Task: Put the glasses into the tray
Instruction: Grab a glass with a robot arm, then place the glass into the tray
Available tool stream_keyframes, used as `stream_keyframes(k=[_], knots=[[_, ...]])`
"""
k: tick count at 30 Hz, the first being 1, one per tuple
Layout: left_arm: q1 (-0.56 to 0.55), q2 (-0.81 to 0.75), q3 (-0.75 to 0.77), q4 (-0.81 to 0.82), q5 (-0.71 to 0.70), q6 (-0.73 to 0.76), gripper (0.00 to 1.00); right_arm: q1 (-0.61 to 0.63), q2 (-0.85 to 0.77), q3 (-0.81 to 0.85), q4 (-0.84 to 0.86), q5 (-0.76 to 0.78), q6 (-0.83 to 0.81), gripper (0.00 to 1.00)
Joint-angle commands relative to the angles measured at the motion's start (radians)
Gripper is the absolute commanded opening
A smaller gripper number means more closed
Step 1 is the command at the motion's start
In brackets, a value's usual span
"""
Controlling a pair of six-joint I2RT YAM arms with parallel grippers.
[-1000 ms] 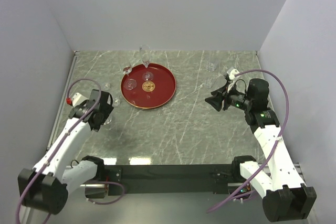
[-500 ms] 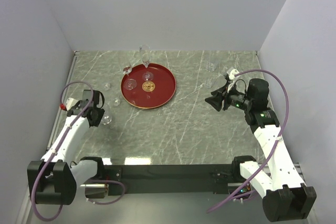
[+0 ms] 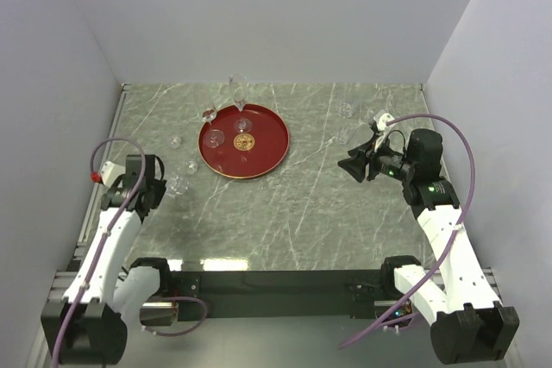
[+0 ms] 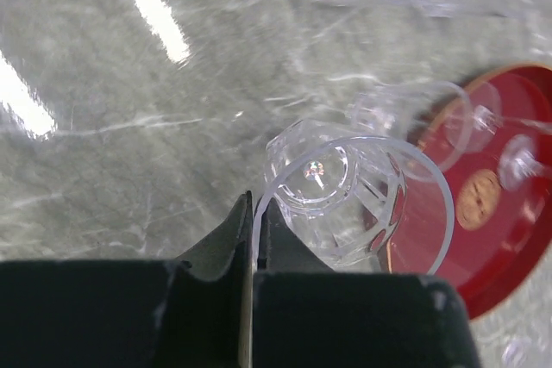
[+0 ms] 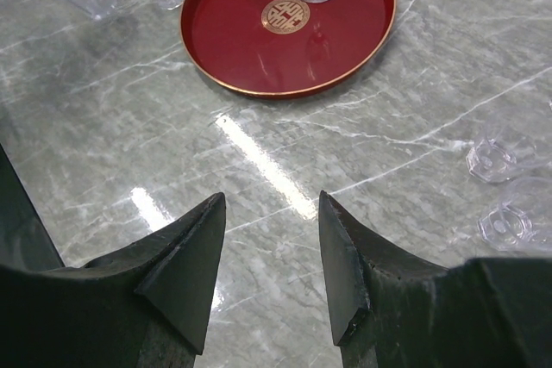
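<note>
My left gripper [image 3: 166,185] is shut on the rim of a short clear tumbler [image 4: 345,200], pinching its wall between the jaws left of the round dark-red tray [image 3: 266,151]. Two stemmed glasses [image 3: 216,138] [image 3: 243,125] stand in the tray. A small glass [image 3: 191,166] and another [image 3: 176,140] sit on the table to the left of the tray. My right gripper [image 5: 270,200] hangs open over bare marble at the right, nothing between its fingers; the tray [image 5: 259,58] lies ahead of it.
A stemmed glass [image 3: 208,115] and a tall narrow glass [image 3: 236,85] stand by the tray's far-left rim. Two faceted glasses [image 5: 493,159] [image 5: 513,223] rest just beyond my right gripper, toward the far wall. White walls close in the marble table on three sides.
The left gripper has closed from open onto the tumbler's rim, and the left arm has drawn back toward the left edge. The right arm has not moved.
</note>
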Motion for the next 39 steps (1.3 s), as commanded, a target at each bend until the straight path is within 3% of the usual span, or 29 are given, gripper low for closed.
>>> stream_keyframes(k=[1,5,9,16,28,39], knots=[[0.005,-0.093,0.061,0.030,0.017,0.129,0.00,-0.010,-0.002,0.004,0.016,-0.008,-0.009,0.54],[0.005,-0.159,0.084,0.116,0.177,0.301,0.00,-0.010,-0.002,0.006,0.017,-0.008,-0.007,0.54],[0.005,-0.178,0.103,0.243,0.505,0.480,0.00,-0.011,-0.002,0.004,0.017,-0.006,-0.007,0.54],[0.003,0.038,0.176,0.379,0.693,0.545,0.00,-0.014,-0.002,0.003,0.020,-0.004,-0.007,0.54],[0.003,0.348,0.236,0.543,0.659,0.557,0.00,-0.022,0.004,0.001,0.022,-0.001,-0.010,0.54],[-0.011,0.523,0.285,0.561,0.601,0.546,0.02,-0.023,0.014,0.001,0.017,0.006,-0.015,0.54]])
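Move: The left fingers already pinch the glass by its wall, just off the table; the tray they take it to has its middle about 23 cm ahead, 22 cm to the right and 10 cm below. A standing tumbler is some 14 cm ahead and 4 cm right, 6 cm lower. The tray's left wine glass stands about 25 cm ahead and 12 cm right, its middle about 2 cm lower. From the right hand, the tray lies some 21 cm ahead, 31 cm left and 24 cm below. Keeping its pinch on the glass's wall, the left hand first lifts about 9 cm while swinging some 10 cm to its right, the wrist turning about 45 degrees clockwise. It then carries the glass forward and down towards the near left part of the tray, ending some 13 cm farther out and only slightly higher than at the start. The fingers stay shut. ##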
